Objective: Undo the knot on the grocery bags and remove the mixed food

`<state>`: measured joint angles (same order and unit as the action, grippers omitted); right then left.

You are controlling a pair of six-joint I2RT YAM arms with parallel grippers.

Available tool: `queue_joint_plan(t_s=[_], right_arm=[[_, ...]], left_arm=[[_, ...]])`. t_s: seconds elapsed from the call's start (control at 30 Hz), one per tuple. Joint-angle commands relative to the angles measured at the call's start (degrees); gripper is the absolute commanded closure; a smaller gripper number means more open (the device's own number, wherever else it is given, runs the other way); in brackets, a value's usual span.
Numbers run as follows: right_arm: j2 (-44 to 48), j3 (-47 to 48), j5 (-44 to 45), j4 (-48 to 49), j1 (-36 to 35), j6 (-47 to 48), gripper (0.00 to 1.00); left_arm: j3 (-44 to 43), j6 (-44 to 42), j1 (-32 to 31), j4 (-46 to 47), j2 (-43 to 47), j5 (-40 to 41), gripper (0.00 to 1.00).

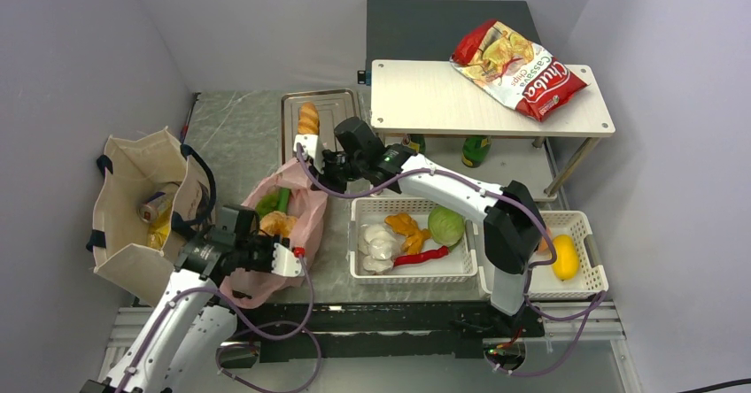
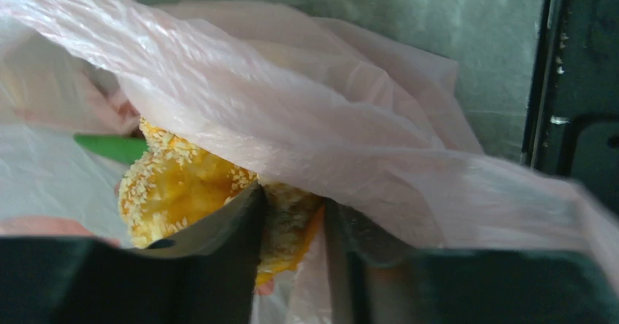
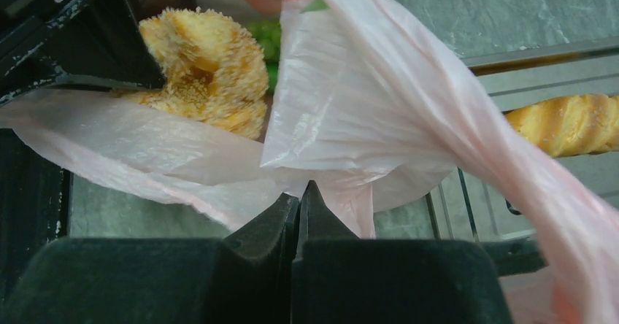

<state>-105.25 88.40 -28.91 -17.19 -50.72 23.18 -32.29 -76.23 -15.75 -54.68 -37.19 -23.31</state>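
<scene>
The pink grocery bag [image 1: 297, 211] lies open on the table, with a sesame ring bun [image 1: 277, 224] and a long green vegetable [image 1: 283, 200] in its mouth. My left gripper [image 1: 270, 247] reaches in from the near side. In the left wrist view it [image 2: 292, 225] is partly open around the bun's [image 2: 175, 185] edge under a fold of pink plastic [image 2: 306, 112]. My right gripper [image 1: 312, 163] is shut on the bag's far rim and holds the film [image 3: 343, 120] up; the bun [image 3: 208, 61] shows beyond it. The beige tote [image 1: 133, 176] stands open to the left.
A white basket [image 1: 412, 275] right of the bag holds garlic [image 1: 376, 241], cabbage [image 1: 445, 225] and a red pepper. A second basket [image 1: 584, 282] holds a yellow fruit. Behind are a metal tray [image 1: 332, 110] with a baguette [image 1: 308, 119] and a shelf [image 1: 425, 101] carrying a red chips bag [image 1: 518, 67].
</scene>
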Motion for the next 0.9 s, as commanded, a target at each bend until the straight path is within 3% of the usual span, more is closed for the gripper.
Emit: queue_joint_plan(t_s=[0.0,0.07,0.1,0.23,0.4,0.53,0.73,0.87], right_arm=[[3.3,0.2,-1.4,-0.3,-0.1,2.0,1.00],[3.5,0.0,-1.7,-0.9,-0.1,2.5,1.00],[3.7,-0.1,-1.7,-1.2,-0.1,2.8,1.00],[4.5,-1.1,-2.0,-1.7,-0.7,3.8,1.00],[4.6,-2.1,-2.2,-1.6,-1.1,3.5,1.00],[4.4,-1.9,-2.0,-1.4,-1.2,3.2,1.00],[4.2,-2.5,-1.4,-0.9,-1.2,2.5,1.00],[3.6,-2.6,-0.9,-1.4,-1.1,2.6,1.00]], left_arm=[[-0.1,-4.8,-1.2,-5.0,0.7,1.8,0.35],[-3.7,-0.6,-1.0,-7.0,0.1,-0.7,0.13],[-5.9,1.9,-0.6,-7.4,-0.3,-1.8,0.12],[-16.8,9.0,6.9,-8.2,-3.6,-12.2,0.11],[-25.0,9.1,10.4,-12.0,-12.2,-15.3,0.20],[-23.4,10.4,10.4,-7.7,-17.0,-11.0,0.25],[-16.3,15.4,10.1,6.1,-20.3,-3.3,0.15],[-10.8,8.2,8.3,6.8,-18.6,0.9,0.18]])
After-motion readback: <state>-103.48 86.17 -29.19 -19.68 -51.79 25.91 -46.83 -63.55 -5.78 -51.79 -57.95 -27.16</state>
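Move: The sesame bread's middle lies about 4 cm ahead of the left hand and some 3 cm below it, neither left nor right; the fingers are at its near edge, inside the pink bag. The green stalk lies roughly 10 cm ahead and 1 cm right of that hand, the grapes about 9 cm ahead and 3 cm left, both some 5 cm below. From the right hand the bread is some 8 cm back, 8 cm left and 10 cm below. The left hand spreads its barely parted fingers wide, eases back a little, then lifts about 11 cm off the bread's near edge while swinging forward, and sinks again some 8 cm over the bread, ending about 6 cm farther forward and 3 cm higher than it began, fingers still wide and the wrist turned nearly 20 degrees counter-clockwise. The shut right fingers keep their pinch on the bag's rim and draw it back a bit under 2 cm. ##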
